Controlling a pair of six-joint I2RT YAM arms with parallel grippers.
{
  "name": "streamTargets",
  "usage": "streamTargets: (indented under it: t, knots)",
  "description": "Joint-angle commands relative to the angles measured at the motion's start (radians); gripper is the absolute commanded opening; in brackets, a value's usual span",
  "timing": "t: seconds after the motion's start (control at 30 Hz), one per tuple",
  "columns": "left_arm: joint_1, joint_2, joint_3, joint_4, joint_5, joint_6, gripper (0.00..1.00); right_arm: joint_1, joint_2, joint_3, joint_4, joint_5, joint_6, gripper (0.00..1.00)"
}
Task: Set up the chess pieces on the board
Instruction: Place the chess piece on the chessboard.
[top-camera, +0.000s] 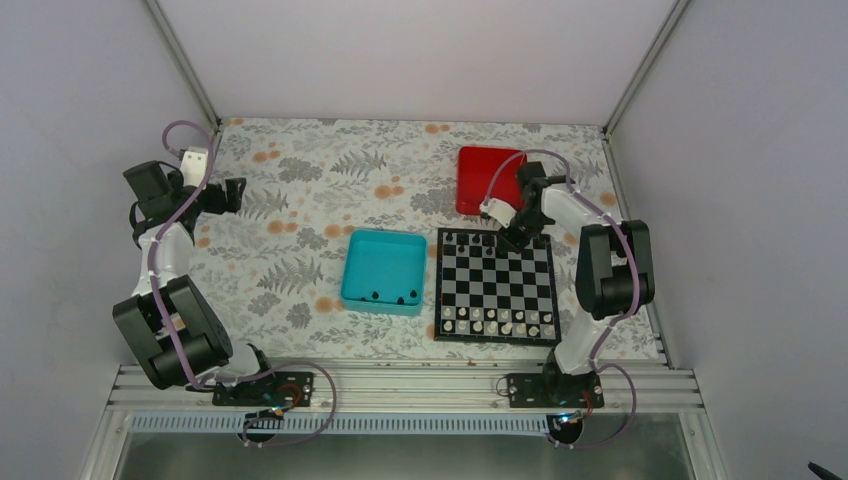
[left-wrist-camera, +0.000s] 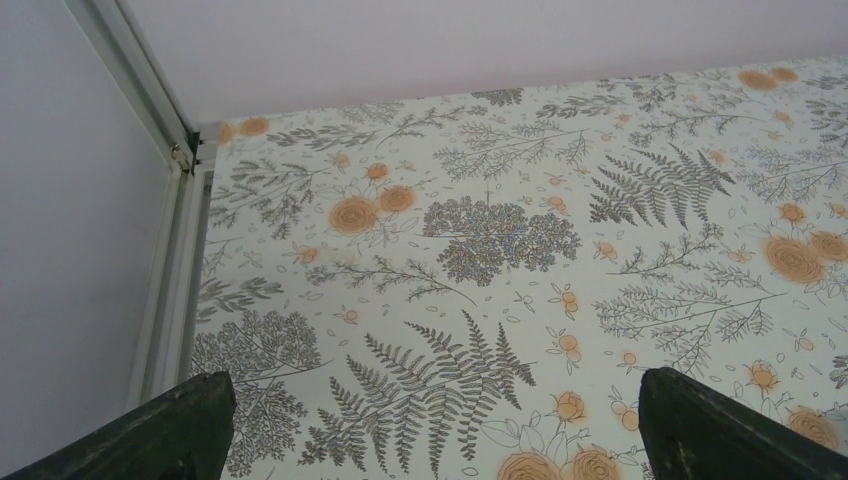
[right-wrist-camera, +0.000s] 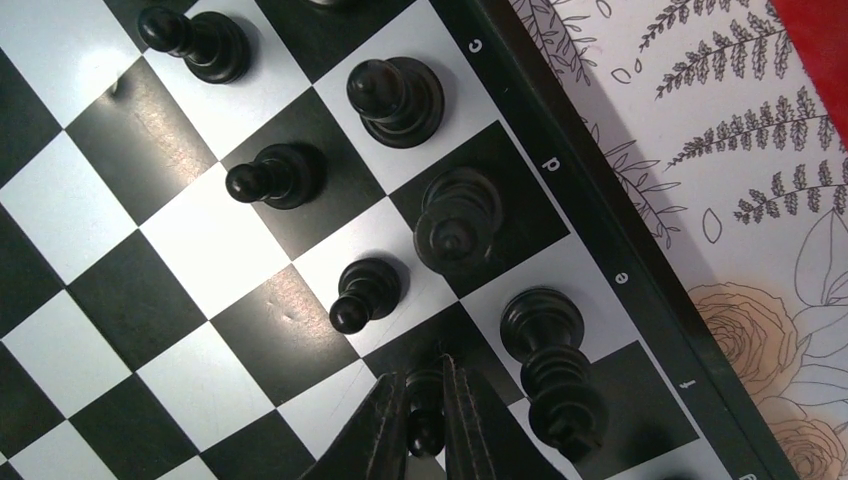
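The board (top-camera: 497, 342) lies right of centre, and black chess pieces (top-camera: 470, 240) stand along its far rows. My right gripper (top-camera: 517, 238) hangs over that far edge. In the right wrist view the gripper (right-wrist-camera: 427, 372) is shut on a black pawn (right-wrist-camera: 425, 398), upright on a dark square of the board (right-wrist-camera: 150, 130). Close around it stand another pawn (right-wrist-camera: 365, 293), a tall piece (right-wrist-camera: 550, 365) and a round-topped piece (right-wrist-camera: 457, 220). My left gripper (top-camera: 238, 193) is far left, away from the board. Its fingers (left-wrist-camera: 170, 430) stand open over bare cloth.
A teal tray (top-camera: 345, 270) left of the board holds a few black pieces (top-camera: 398, 297). A red tray (top-camera: 480, 175) lies behind the board. White pieces (top-camera: 495, 320) fill the board's near rows. Walls and metal posts (left-wrist-camera: 180, 150) close in the table.
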Motion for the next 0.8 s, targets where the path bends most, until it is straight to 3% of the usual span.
streamTargets:
  t: [0.0,0.33,0.47,0.77]
  knots:
    - [0.005,-0.014,0.006,0.016,0.023,0.003,1.00,-0.010,0.020,-0.006,-0.002,-0.023,-0.006,0.12]
    - [0.005,-0.009,0.006,0.015,0.021,0.005,1.00,-0.009,0.040,0.000,-0.004,-0.027,-0.012,0.17]
    - [0.004,-0.012,0.006,0.013,0.021,0.005,1.00,-0.008,0.024,0.023,-0.017,-0.025,-0.011,0.24]
    - [0.004,-0.014,0.009,0.008,0.033,0.007,1.00,0.055,-0.078,0.288,-0.233,-0.040,-0.014,0.35]
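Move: The black pawn is still pinched in the right fingers, and its square, the dark one in front of the king, lies right below the hand point, about 3 cm down. The king stands some 3 cm ahead, the neighbouring pawn some 3 cm to the left, and the queen about 3 cm ahead and 3 cm left. From the idle left hand the square is roughly 60 cm to the right, 7 cm back and 19 cm below. The black pawn, still pinched, is lowered about 1 cm onto its dark square in front of the king, the right hand pausing there while the fingers part to roughly a third open and let go. The hand then lifts off faster, some 4 cm up with a slight drift forward, away from the pawn. ##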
